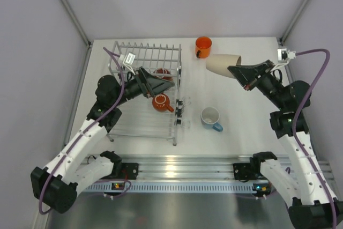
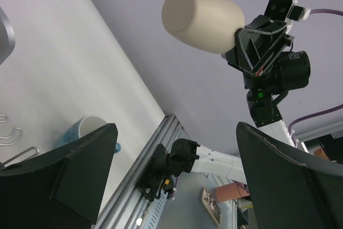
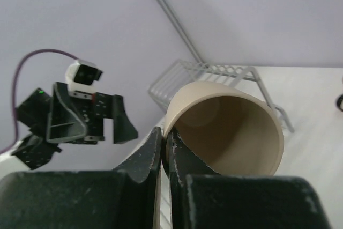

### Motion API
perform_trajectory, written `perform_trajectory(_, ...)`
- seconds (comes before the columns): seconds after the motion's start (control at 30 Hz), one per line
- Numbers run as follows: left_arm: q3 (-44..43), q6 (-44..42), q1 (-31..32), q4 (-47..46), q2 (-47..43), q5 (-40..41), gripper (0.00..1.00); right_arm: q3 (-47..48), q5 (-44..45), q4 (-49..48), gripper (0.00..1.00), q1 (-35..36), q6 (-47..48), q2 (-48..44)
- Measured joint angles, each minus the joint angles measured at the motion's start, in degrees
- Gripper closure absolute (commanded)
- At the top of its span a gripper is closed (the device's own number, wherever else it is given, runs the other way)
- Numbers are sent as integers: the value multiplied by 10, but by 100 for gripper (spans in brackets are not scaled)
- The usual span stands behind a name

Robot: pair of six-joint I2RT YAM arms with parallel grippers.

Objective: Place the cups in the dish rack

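Note:
The dish rack [image 1: 147,53] stands left of centre, and its far end also shows in the right wrist view [image 3: 206,76]. A dark red-orange cup [image 1: 161,102] lies in it. A red cup [image 1: 162,72] sits in it too, partly hidden under my left gripper [image 1: 167,85]. That gripper is open over the rack [image 2: 177,181] with nothing between its fingers. My right gripper [image 1: 236,71] is shut on the rim [image 3: 165,143] of the grey-beige cup [image 1: 222,64], holding it on its side in the air [image 2: 201,20]. An orange cup [image 1: 203,46] stands at the back. A light blue cup [image 1: 210,118] stands right of the rack.
Black clips [image 1: 181,112] sit on the rack's right edge. A metal rail [image 1: 182,167] carrying both arm bases runs along the near edge. Pale walls with grey corner posts [image 1: 69,9] close in the table on the left, back and right.

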State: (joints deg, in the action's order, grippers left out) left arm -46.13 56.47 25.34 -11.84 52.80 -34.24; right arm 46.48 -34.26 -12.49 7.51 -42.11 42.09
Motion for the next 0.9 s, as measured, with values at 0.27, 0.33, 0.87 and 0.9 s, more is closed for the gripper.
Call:
perform_trajectory(0.27, 5, 48, 0, -67, 14, -29, 2, -1, 21, -93, 100, 153, -46, 14)
perform_trajectory(0.33, 5, 52, 0, -75, 13, -31, 2, 2, 31, -106, 100, 193, -45, 26)
perform_trajectory(0.87, 10, 52, 1, -93, -28, -37, 7, 28, 110, -151, 100, 356, -17, 116)
perform_trajectory(0.9, 10, 52, 1, -94, -30, -37, 7, 28, 112, -152, 100, 358, -15, 116)
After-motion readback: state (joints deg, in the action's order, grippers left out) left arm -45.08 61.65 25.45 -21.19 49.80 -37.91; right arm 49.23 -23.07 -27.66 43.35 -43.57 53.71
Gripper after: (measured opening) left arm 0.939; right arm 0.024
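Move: Still pinched by its rim in the right fingers, the beige cup points base-first at the open left gripper, which is roughly 22 cm to the right hand's left, 3 cm back and 5 cm lower. From the left hand the cup is about 17 cm right, 4 cm ahead, 5 cm up. The grey-blue mug stands some 35 cm below the right hand, 4 cm left; the racked brown cup about 28 cm below the left hand, 8 cm ahead, 3 cm left. Swinging left about 14 cm and back about 7, the right hand carries the cup base-first towards the waiting left gripper, rising slightly and turning some 25 degrees counter-clockwise with its rim grip kept. The left hand rises about 4 cm and eases back nearly 3, fingers staying wide open on either side of the cup's base; no touch there can be made out. ##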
